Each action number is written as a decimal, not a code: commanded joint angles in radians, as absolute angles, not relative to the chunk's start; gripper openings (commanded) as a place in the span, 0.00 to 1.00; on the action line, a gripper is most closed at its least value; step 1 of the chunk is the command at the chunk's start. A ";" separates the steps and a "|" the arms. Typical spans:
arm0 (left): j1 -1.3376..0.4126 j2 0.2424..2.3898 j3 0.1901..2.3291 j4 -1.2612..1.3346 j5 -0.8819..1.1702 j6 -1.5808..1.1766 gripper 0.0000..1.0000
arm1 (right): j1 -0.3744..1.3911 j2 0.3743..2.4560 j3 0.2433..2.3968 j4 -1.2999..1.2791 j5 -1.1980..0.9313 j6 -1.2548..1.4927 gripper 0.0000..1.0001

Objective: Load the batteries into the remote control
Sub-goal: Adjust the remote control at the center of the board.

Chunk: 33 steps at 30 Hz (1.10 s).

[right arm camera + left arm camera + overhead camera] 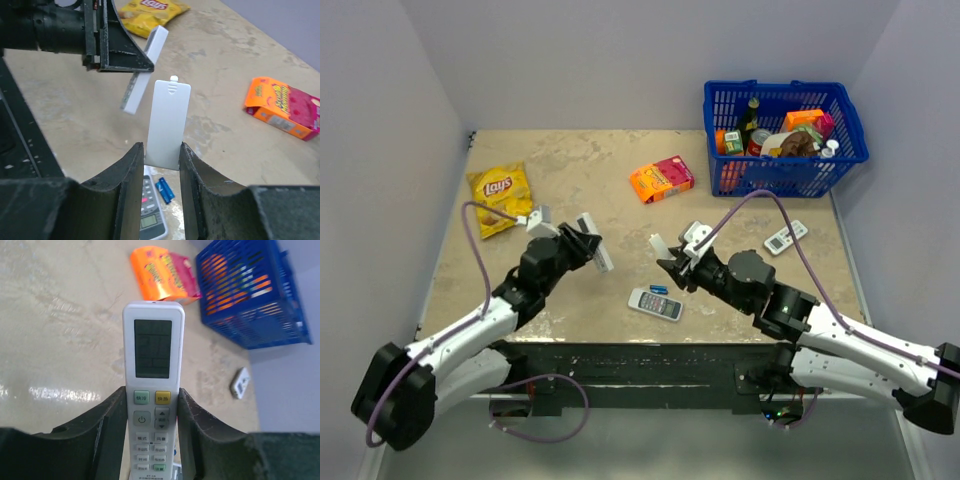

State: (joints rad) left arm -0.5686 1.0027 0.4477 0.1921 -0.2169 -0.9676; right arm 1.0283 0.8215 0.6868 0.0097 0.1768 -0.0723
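The remote control (153, 365) is a long white one with a display and button rows. My left gripper (152, 392) is shut on its lower half and holds it above the table (570, 170). From above, the remote control (595, 243) looks like a slim white stick beside my left gripper (578, 245). My right gripper (160, 147) is shut on a flat white battery cover (169, 120) with a small tab at its top. It holds that cover (658, 244) upright, a short way right of the remote control (145, 70). The batteries lie on the table beside a grey remote.
A grey remote (655, 304) and the small blue batteries (658, 289) lie below my right gripper (672, 262). A small white remote (786, 237) lies at the right. An orange-pink box (662, 179), a chips bag (501, 196) and a full blue basket (785, 135) stand farther back.
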 commanded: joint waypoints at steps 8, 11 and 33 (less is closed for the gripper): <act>-0.301 1.189 0.088 1.676 0.378 -1.024 0.00 | 1.028 0.917 0.945 -0.279 -0.052 0.057 0.04; -0.256 1.385 0.142 1.899 0.510 -1.146 0.00 | 1.026 0.928 0.963 -0.301 -0.061 0.072 0.04; -0.259 1.068 0.336 1.898 0.607 -1.080 0.00 | 1.026 0.930 0.934 -0.189 -0.235 0.167 0.03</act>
State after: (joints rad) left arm -0.2638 1.1496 0.2867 1.2537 0.5884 -1.0821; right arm 1.0279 0.9379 0.9310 -0.2855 -0.1303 0.1287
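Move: The remote control, held in the left hand, lies about 9 cm ahead of the right hand, 16 cm to its left and roughly 11 cm lower. From the left hand, the white battery cover in the right fingers is about 7 cm back, 13 cm right and 11 cm up. On the table, the calculator lies about level with the right hand and 3 cm left, with the blue batteries about 4 cm ahead and 2 cm left of that hand; both are some 25 cm below. Up, after a short bob and a dip of a few centimetres, the left hand lifts the still-gripped remote about 12 cm net, easing slightly back and right. It tips fingers-up, turns clockwise some 30 degrees and rolls left side down. The right hand keeps hold of the cover and draws back and left towards the remote, about 5 cm back, nosing down and turning counter-clockwise. ##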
